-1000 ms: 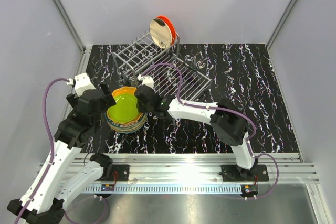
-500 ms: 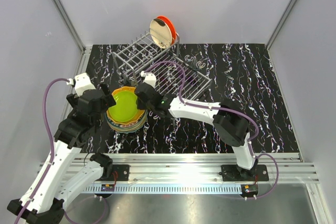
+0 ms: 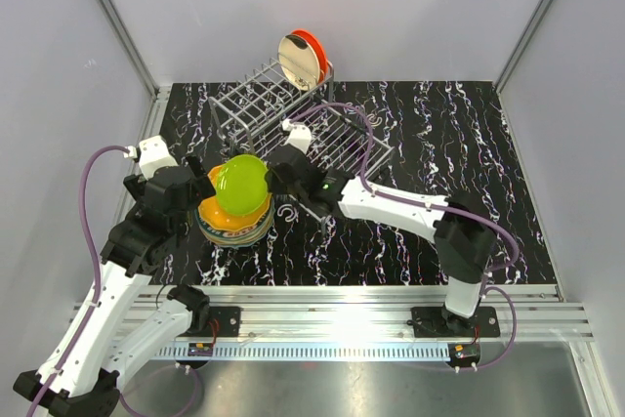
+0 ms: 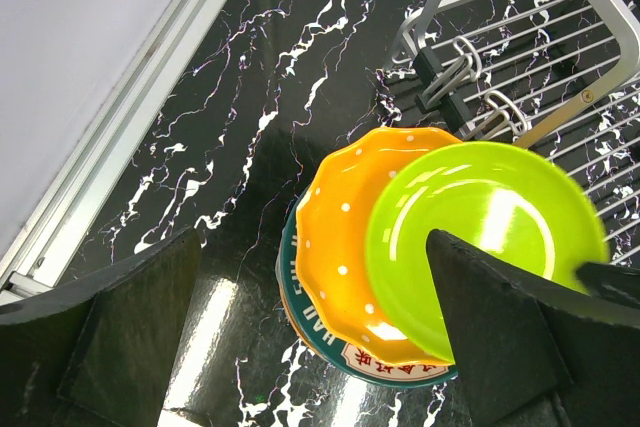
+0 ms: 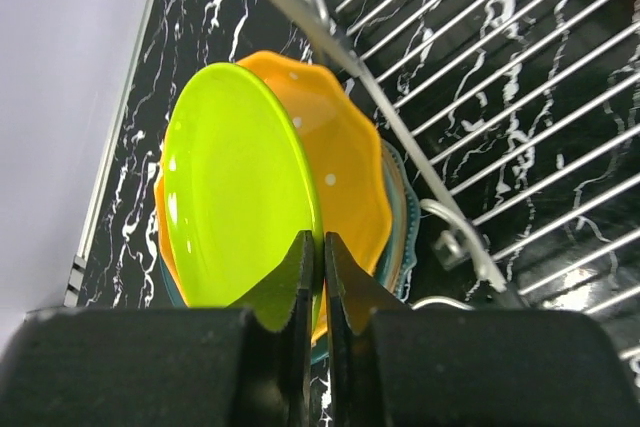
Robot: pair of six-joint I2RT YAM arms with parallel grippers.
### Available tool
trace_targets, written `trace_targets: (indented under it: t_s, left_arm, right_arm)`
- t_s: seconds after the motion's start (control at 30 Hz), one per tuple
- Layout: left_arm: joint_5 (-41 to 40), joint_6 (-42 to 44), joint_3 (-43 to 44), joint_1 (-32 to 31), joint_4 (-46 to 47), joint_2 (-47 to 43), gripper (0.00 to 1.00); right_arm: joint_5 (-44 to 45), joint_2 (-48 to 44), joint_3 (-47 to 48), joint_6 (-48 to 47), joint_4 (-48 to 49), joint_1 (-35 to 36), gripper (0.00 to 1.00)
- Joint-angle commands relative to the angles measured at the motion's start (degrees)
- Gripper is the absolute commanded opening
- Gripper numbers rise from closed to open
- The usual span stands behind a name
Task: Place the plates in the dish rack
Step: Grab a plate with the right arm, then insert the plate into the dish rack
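My right gripper (image 5: 320, 247) is shut on the rim of the lime green plate (image 5: 235, 187), which it holds tilted on edge just above the stack. From above, this plate (image 3: 241, 185) hangs over the stack's right side, next to the dish rack (image 3: 256, 104). The dotted orange plate (image 4: 345, 247) tops the stack, with a teal-rimmed white plate (image 4: 400, 359) under it. My left gripper (image 4: 310, 337) is open, with its fingers on either side of the stack's near edge, touching nothing. A red-orange plate (image 3: 311, 46) stands upright at the rack's far end.
The rack's flat grid tray (image 3: 337, 144) lies right of the stack, and its rim wire (image 5: 400, 147) runs close beside the held plate. A loose wire hook (image 3: 286, 212) lies on the black marbled table. Grey walls close in the left, back and right.
The right gripper closed on the lime green plate's rim, lifted it off the stack and tilted it, shifting a little right. The left arm has not moved.
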Motion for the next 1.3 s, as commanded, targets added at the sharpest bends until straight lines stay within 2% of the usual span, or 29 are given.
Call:
trace_targets:
  t_s: [0.0,0.37,0.5,0.63,0.77,0.97,1.07,1.27]
  left_arm:
    - [-0.07,0.13,0.06,0.19,2.36,-0.08,0.99]
    - [0.11,0.13,0.15,0.19,2.36,0.09,0.99]
    - [-0.07,0.13,0.24,0.19,2.28,-0.08,0.99]
    - [-0.07,0.13,0.15,0.19,2.28,-0.17,0.99]
    - [-0.24,0.04,0.15,0.19,2.45,-0.08,0.99]
    - [-0.33,0.13,0.24,0.19,2.28,0.18,0.99]
    - [-0.42,0.13,0.15,0.19,2.28,0.36,0.99]
    - [-0.59,0.13,0.15,0.10,2.19,0.62,0.99]
  right_arm:
    - [3.80,-5.97,-1.65,-0.01,3.17,-0.99,0.00]
    - [8.71,-20.82,-11.31,-7.57,-0.34,-2.40,0.00]
    - [11.35,-27.40,-14.56,-9.68,-2.19,-4.85,0.00]
    - [11.27,-30.85,-15.36,-11.87,-2.19,-11.16,0.00]
    - [11.88,-30.41,-12.82,-17.84,-0.96,-15.84,0.00]
    - [11.44,-23.75,-5.09,-29.18,4.30,-21.55,0.00]
    - [11.44,-19.71,0.26,-35.59,6.59,-23.13,0.00]
    - [11.71,-12.76,5.90,-42.62,11.06,-24.37,0.00]
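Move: The right hand already holds the green plate by its rim. The upper-rack slot it seems meant for, beside the white plate, lies some 23 cm ahead, 5 cm right and 8 cm above; the white plate is 2 cm beyond that and 3 cm farther right. From this hand, the orange plate on the stack sits about 8 cm left, 1 cm ahead and 9 cm lower. For the left hand, the slot is roughly 24 cm ahead, 21 cm right, about level. Rightward and up goes the right arm, away from the orange plate with the green plate still pinched by its rim; it then swings forward as well, ending forward and up towards the white plate's end of the rack. Overall about 23 cm right, 15 up and 14 forward. The wrist tips the fingers up towards level and turns clockwise some 20 degrees. ##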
